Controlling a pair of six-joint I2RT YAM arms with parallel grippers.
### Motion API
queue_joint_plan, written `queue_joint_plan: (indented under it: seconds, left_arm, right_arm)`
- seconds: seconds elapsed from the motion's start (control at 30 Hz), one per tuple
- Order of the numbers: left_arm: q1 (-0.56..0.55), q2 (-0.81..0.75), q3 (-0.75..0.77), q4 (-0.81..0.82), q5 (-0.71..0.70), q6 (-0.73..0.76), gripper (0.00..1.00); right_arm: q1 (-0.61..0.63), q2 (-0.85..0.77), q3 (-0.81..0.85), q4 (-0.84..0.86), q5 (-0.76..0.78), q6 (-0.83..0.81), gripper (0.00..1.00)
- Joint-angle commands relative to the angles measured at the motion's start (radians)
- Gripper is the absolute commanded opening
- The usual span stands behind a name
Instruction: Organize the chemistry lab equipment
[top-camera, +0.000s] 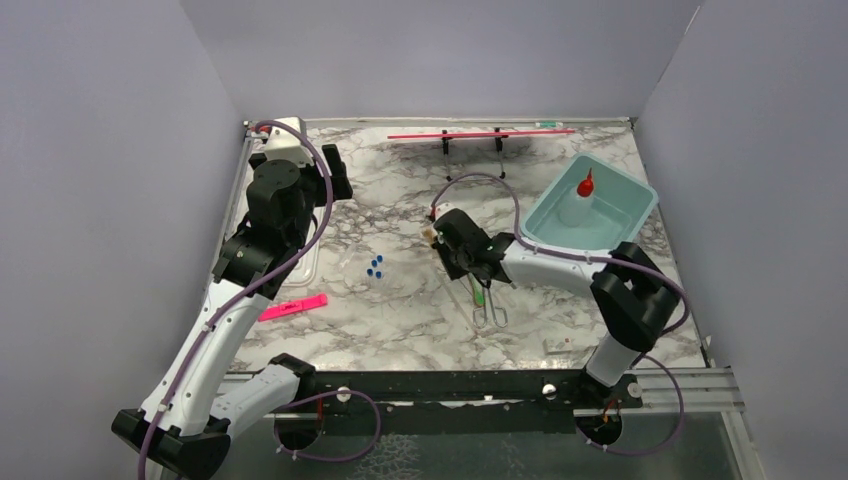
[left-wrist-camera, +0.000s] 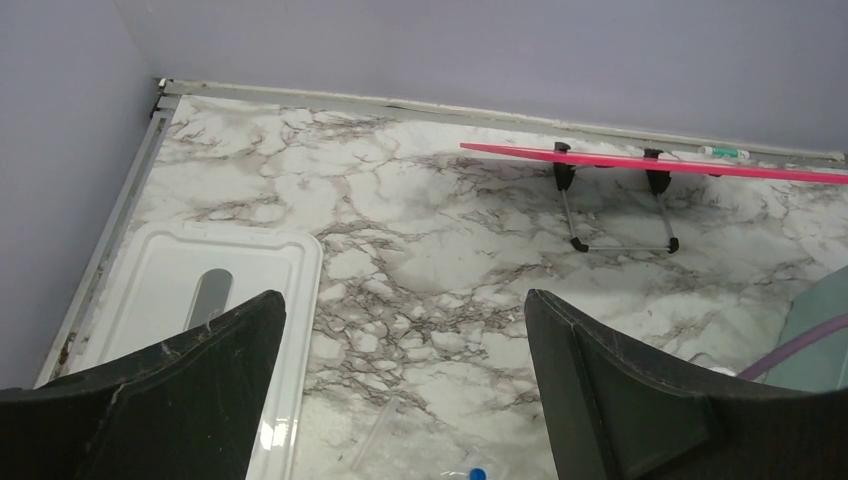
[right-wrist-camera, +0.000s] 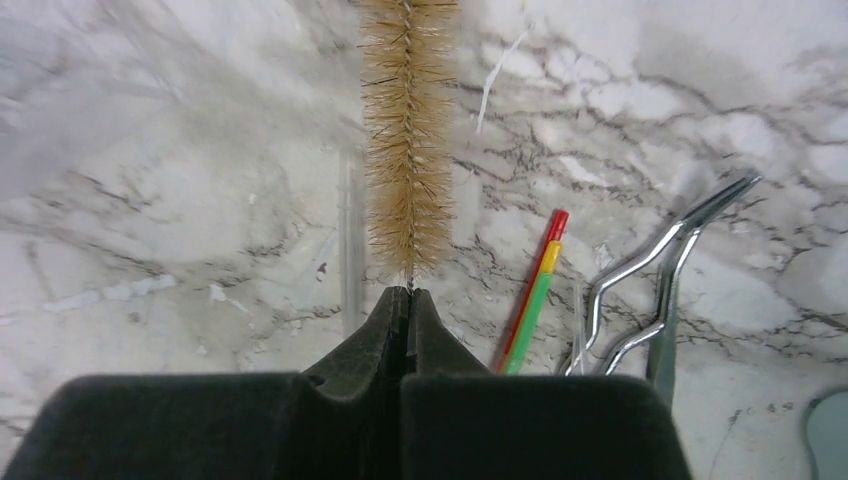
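My right gripper (right-wrist-camera: 408, 295) is shut on the wire stem of the bristly tan brush (right-wrist-camera: 408, 150), which sticks out ahead of the fingertips over the marble top; the brush's tip (top-camera: 428, 237) shows mid-table from above. To its right lie the green-handled tool (right-wrist-camera: 530, 300) and the metal forceps (right-wrist-camera: 660, 270). A thin clear rod (right-wrist-camera: 350, 230) lies on the left. Blue-capped tubes (top-camera: 376, 266) sit mid-table. The squeeze bottle with the red nozzle (top-camera: 580, 195) stands in the teal tub (top-camera: 640, 195). My left gripper (left-wrist-camera: 405, 340) hangs open over bare marble, nothing between its fingers.
A red rod on a black stand (top-camera: 480, 134) runs along the back wall. A flat pink strip (top-camera: 294, 307) lies at the front left. A white lid (left-wrist-camera: 170, 290) lies by the left edge. Grey walls close in three sides.
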Motion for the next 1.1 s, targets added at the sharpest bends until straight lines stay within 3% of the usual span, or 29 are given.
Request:
queue_joint_plan:
  seconds: [0.0,0.27,0.4,0.6,0.73,0.87,1.07]
  left_arm:
    - [-0.004,-0.009,0.013,0.013,-0.022,0.001,0.92]
    - [-0.005,-0.006,0.009,0.013,-0.034,0.006,0.94]
    - [-0.005,0.000,0.005,0.013,-0.028,-0.012,0.94]
    - [-0.005,0.013,-0.001,0.021,0.018,-0.038,0.94]
    - [-0.006,0.013,0.002,0.021,0.027,-0.044,0.94]
    - [-0.007,0.013,0.002,0.022,0.035,-0.049,0.94]
    - [-0.005,0.001,0.000,0.020,0.043,-0.047,0.94]
  right_arm:
    - [-0.001,-0.151,-0.020,0.114,-0.033,-0.017,0.01]
    - [-0.001,-0.406,-0.107,0.229,0.065,0.034,0.01]
    - [-0.001,-0.520,-0.063,0.158,0.165,0.043,0.01]
    - [-0.002,-0.643,-0.028,0.124,0.396,0.044,0.01]
    - [-0.014,-0.602,0.080,0.020,0.581,0.054,0.01]
    - [-0.124,-0.526,0.218,-0.156,0.568,0.134,0.01]
    - [-0.352,-0.511,0.266,-0.314,0.524,0.279,0.01]
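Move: The right hand already grips the tan bottle brush by the wire just behind its bristles, low over the bench. The teal bin it is taken to stands about 32 cm right and 10 cm ahead, with the red-capped bottle in it some 29 cm right and 11 cm ahead. The green stick lies roughly 5 cm right and 4 cm back, the scissors about 9 cm right and 5 cm back. From the raised left hand the bin is some 57 cm right, 6 cm ahead and 29 cm below. With its fingers still shut on the brush, the right hand first climbs almost straight up off the tool cluster, then, still rising, swings right and somewhat forward towards the teal bin, levelling off near the end after about 29 cm of rise and 16 cm to the right. As it goes the wrist tips the fingers upward from their steep downward slant and, in the later half, turns clockwise some 40 degrees, carrying the bristle end out ahead. ##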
